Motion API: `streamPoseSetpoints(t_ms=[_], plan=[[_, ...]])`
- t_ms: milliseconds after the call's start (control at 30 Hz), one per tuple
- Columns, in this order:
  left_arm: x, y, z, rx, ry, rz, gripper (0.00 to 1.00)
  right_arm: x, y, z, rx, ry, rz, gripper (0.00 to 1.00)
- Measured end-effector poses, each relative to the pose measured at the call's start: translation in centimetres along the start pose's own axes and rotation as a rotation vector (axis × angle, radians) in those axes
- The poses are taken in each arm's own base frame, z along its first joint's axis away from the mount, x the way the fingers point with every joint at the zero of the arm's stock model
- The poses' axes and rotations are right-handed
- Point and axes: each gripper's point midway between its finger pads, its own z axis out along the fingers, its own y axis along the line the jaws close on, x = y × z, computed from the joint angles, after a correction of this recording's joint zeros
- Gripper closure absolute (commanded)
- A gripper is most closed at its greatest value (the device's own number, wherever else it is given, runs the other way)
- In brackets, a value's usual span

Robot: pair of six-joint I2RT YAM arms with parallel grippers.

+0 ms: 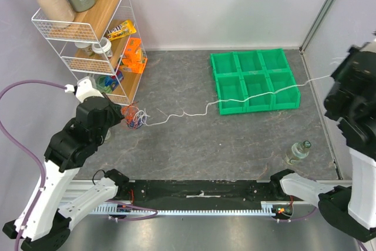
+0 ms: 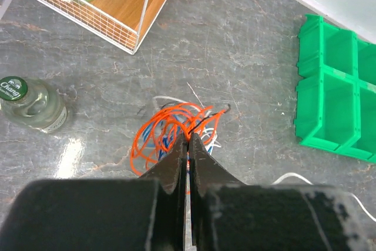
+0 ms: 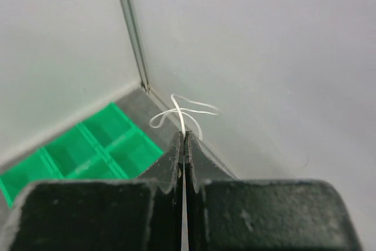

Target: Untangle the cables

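The cables hang as a small tangle (image 1: pixel 135 117) of orange, blue, white and black wire from my left gripper, above the grey table beside the rack. In the left wrist view my left gripper (image 2: pixel 189 136) is shut on an orange loop at the top of that tangle (image 2: pixel 170 133). A white cable (image 1: pixel 205 107) runs out of the bunch, rightward across the table and over the green bin, rising to the far right. There my right gripper (image 3: pixel 184 135) is shut on the white cable's end (image 3: pixel 182 113), held high near the wall corner. A short curl of it pokes out past the tips.
A white wire shelf rack (image 1: pixel 88 39) with bottles and packets stands at the back left, close to the tangle. A green six-compartment bin (image 1: pixel 252 80) sits at the back right. One glass bottle (image 1: pixel 298 152) stands front right; another stands by the left arm (image 2: pixel 32 104).
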Motion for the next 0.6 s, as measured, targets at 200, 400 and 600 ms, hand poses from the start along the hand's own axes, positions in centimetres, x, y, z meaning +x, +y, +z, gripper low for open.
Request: streamPoseSetpoints(t_ms=[200,400,600], plan=[[0.0,0.1,0.0,-0.005,-0.004,0.002,0.98,-6.2,-4.6,-2.5,0.028,-0.138,0.164,1.0],[2.0,0.3,1.3,-0.027,0.054,0.036,0.98,-10.0,-4.6,-4.6,-0.144,-0.25,0.297,1.0],[4.5,-0.6,2.7,-0.011,0.143,0.044,0.99,-8.1,5.0,-5.1,-0.53,-0.192,0.284,1.0]])
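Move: Some 52 cm to the right hand's left, about level fore and aft and roughly 24 cm lower, is the cable tangle that its white cable is being drawn from. The green box lies about 23 cm ahead, 12 left and 46 below; the right bottle 2 cm back, 4 left and 43 below. The left hand pinches the tangle, its middle 2 cm ahead, 2 right and 4 below; the left bottle stands 6 cm ahead, 9 left and 25 below. Drawing the white cable away from the tangle, the right hand rises some 10 cm and goes back about 6, tipping its fingers up, then swings left about 9 cm and forward again, turning counter-clockwise. It keeps its pinch on the cable. The left hand, still gripping the tangle, holds briefly, then sinks about 5 cm and drifts right, its fingers dipping slightly. ##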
